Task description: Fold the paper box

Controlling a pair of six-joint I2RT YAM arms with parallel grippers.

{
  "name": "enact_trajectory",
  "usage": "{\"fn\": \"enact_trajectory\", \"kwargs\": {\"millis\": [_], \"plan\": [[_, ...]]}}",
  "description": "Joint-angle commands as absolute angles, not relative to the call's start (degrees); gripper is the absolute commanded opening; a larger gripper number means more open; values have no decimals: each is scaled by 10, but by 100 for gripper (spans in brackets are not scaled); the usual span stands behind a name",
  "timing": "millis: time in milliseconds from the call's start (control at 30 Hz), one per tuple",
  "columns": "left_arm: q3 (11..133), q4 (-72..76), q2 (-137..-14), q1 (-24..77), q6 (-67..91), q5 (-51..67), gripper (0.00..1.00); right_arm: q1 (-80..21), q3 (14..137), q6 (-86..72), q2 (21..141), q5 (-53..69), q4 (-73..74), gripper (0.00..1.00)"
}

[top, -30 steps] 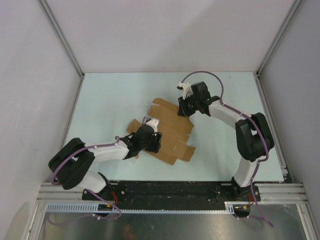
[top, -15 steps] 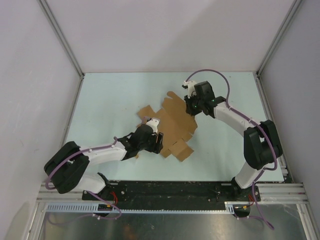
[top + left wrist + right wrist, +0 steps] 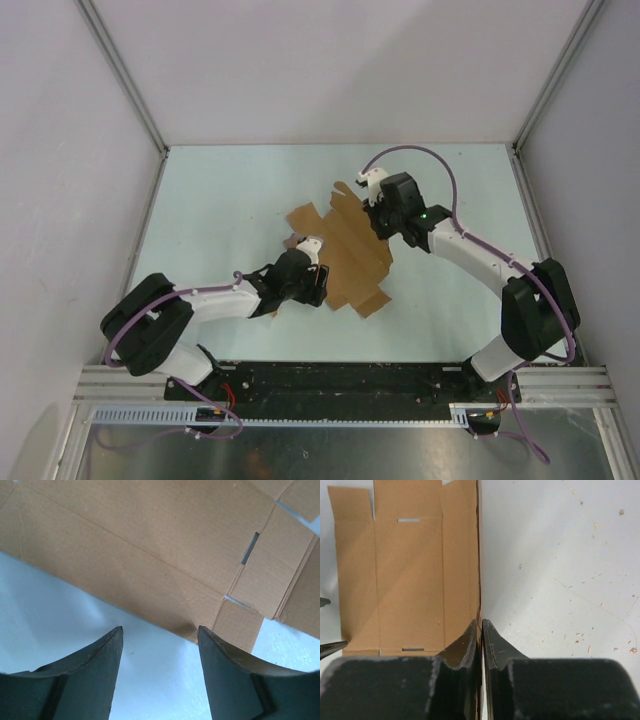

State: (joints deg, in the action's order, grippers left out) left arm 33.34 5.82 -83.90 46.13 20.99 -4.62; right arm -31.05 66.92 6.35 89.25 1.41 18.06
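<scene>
The paper box (image 3: 345,250) is a flat brown die-cut sheet with tabs and slots, lying mid-table. My right gripper (image 3: 377,220) is at the sheet's far right edge. In the right wrist view the gripper (image 3: 480,622) is shut on that thin edge, and the paper box (image 3: 405,580) spreads to its left. My left gripper (image 3: 319,288) is at the sheet's near left side. In the left wrist view the gripper (image 3: 159,628) stands open over bare table, just short of the edge of the paper box (image 3: 150,555), with nothing between its fingers.
Pale walls with aluminium posts (image 3: 125,75) close in the table on three sides. A black rail (image 3: 340,380) with both arm bases runs along the near edge. Small crumbs (image 3: 580,635) dot the table to the right of the sheet.
My right gripper has shut on the sheet's edge. The sheet has turned and shifted to the right and away from the left arm. The left gripper stays open in about the same place.
</scene>
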Motion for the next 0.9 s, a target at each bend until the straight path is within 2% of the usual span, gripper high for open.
{"fn": "enact_trajectory", "kwargs": {"millis": [0, 100, 200, 233, 300, 467, 867], "plan": [[345, 59, -846, 463, 213, -49, 67, -344, 659, 81, 896, -68, 163, 11], [340, 62, -842, 463, 214, -49, 67, -368, 650, 79, 903, -95, 150, 11], [335, 66, -841, 464, 214, -48, 66, -384, 644, 73, 907, -101, 137, 17], [334, 67, -842, 463, 214, -47, 66, -386, 644, 70, 908, -101, 134, 25], [331, 69, -842, 463, 216, -46, 66, -393, 643, 63, 911, -96, 130, 35], [327, 75, -849, 463, 218, -47, 66, -401, 642, 47, 911, -48, 119, 45], [318, 78, -845, 463, 220, -49, 64, -403, 626, 10, 942, 83, 83, 54]]}}
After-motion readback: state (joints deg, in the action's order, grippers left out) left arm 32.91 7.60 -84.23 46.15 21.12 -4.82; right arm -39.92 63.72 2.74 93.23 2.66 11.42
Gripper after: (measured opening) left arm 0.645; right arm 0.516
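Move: The right hand holds the raised far-right edge of the paper box in nearly shut fingers; the box's flat middle panel lies some 6 cm back, 4 cm left and 13 cm below it. On the table, the far-left tab is about 13 cm left and 2 cm ahead of the hand, the near-right tab roughly 16 cm back and 1 cm right. From the left hand, that middle panel is about 6 cm ahead and 5 cm right, about a centimetre lower. The right hand carries the raised side of the box over towards its middle and the left gripper, going about 6 cm left while drawing back and sinking some 3 cm each, and partway its fingers open from the pinch to about half wide, ending astride the bent cardboard with one fingertip against its outer face. The left hand stays low at the box's near-left edge, fingers still apart and one tip at the cardboard, as a stop. ##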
